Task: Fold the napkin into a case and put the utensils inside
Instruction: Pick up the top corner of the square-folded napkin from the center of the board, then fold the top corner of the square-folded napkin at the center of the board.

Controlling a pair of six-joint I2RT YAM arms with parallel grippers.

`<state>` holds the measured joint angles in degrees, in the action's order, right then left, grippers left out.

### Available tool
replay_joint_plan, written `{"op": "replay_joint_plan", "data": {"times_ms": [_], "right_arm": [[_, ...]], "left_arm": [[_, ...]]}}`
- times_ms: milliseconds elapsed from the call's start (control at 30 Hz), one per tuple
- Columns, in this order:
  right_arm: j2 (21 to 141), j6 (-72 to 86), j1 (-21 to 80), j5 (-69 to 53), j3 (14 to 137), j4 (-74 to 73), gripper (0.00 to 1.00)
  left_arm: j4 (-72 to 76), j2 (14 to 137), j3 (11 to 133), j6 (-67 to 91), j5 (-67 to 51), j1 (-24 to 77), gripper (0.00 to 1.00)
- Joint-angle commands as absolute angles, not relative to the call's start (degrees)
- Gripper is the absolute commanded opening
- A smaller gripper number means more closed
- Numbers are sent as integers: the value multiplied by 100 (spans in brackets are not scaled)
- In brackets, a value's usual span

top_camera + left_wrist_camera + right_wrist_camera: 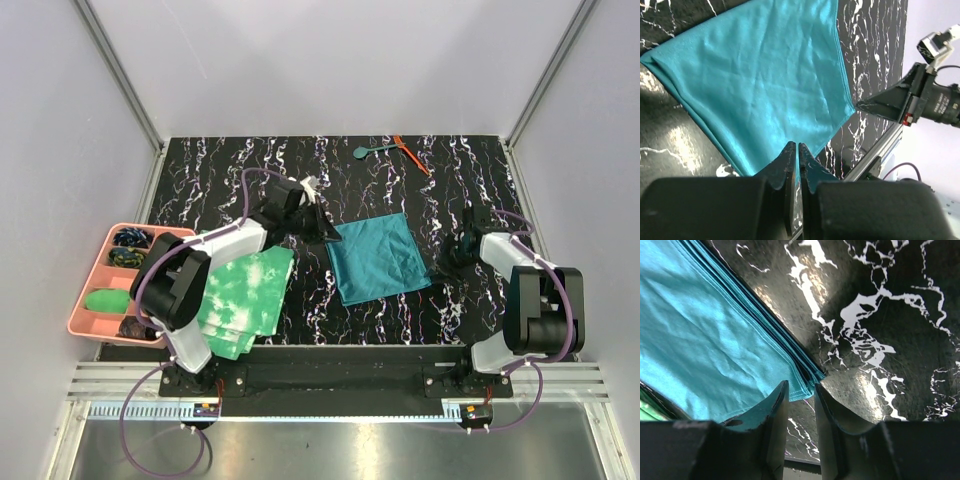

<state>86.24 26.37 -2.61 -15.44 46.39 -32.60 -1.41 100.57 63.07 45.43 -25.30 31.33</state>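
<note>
The dark teal napkin lies folded into a rough square in the middle of the marbled black table. My left gripper is at its far-left corner, and the left wrist view shows the jaws shut and empty above the napkin. At the napkin's right corner is my right gripper. It stands open, its fingertips either side of the layered corner of the napkin. The teal spoon and the orange-red stick utensil lie at the table's back edge. No finished case shows.
A pink compartment tray with small items sits at the left edge. Green-and-white tie-dye cloths are stacked between it and the napkin. Grey walls enclose the table on three sides.
</note>
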Motion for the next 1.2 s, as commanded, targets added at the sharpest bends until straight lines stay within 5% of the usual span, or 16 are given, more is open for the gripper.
{"op": "replay_joint_plan", "data": {"times_ms": [0, 500, 733, 1167], "right_arm": [[8455, 2575, -264, -1424, 4588, -3313, 35], [8482, 2531, -264, -1705, 4535, -3261, 25], [8394, 2435, -255, -2038, 4553, -3085, 1], [10009, 2663, 1362, -2680, 6765, -2742, 0]], "left_arm": [[-237, 9756, 6065, 4289, -2320, 3155, 7], [-290, 9510, 6021, 4342, -2355, 3208, 7], [-316, 9545, 6003, 4289, -2329, 3243, 7], [-36, 9976, 5732, 4614, -1995, 4025, 7]]}}
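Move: The top layer of the napkin's near right corner sits between the parted right fingertips, about 1 cm below the hand point and otherwise level with it. From there the far right corner is some 18 cm ahead and 7 to the left, the near left corner about 22 cm left and 5 back. From the left hand, hovering over the napkin's left part, the corner to be picked lies roughly 24 cm right, 10 back and 9 below. Almost in place at first, the right fingers close from about a third open and pinch the top layer at the near right corner; then the hand sweeps left and forward over the napkin, about 11 cm, rising some 4 cm and turning counter-clockwise. The left hand, fingers still shut, dips, pauses, then draws back along the napkin's left part, about 5 cm overall, also sinking and drifting right. ##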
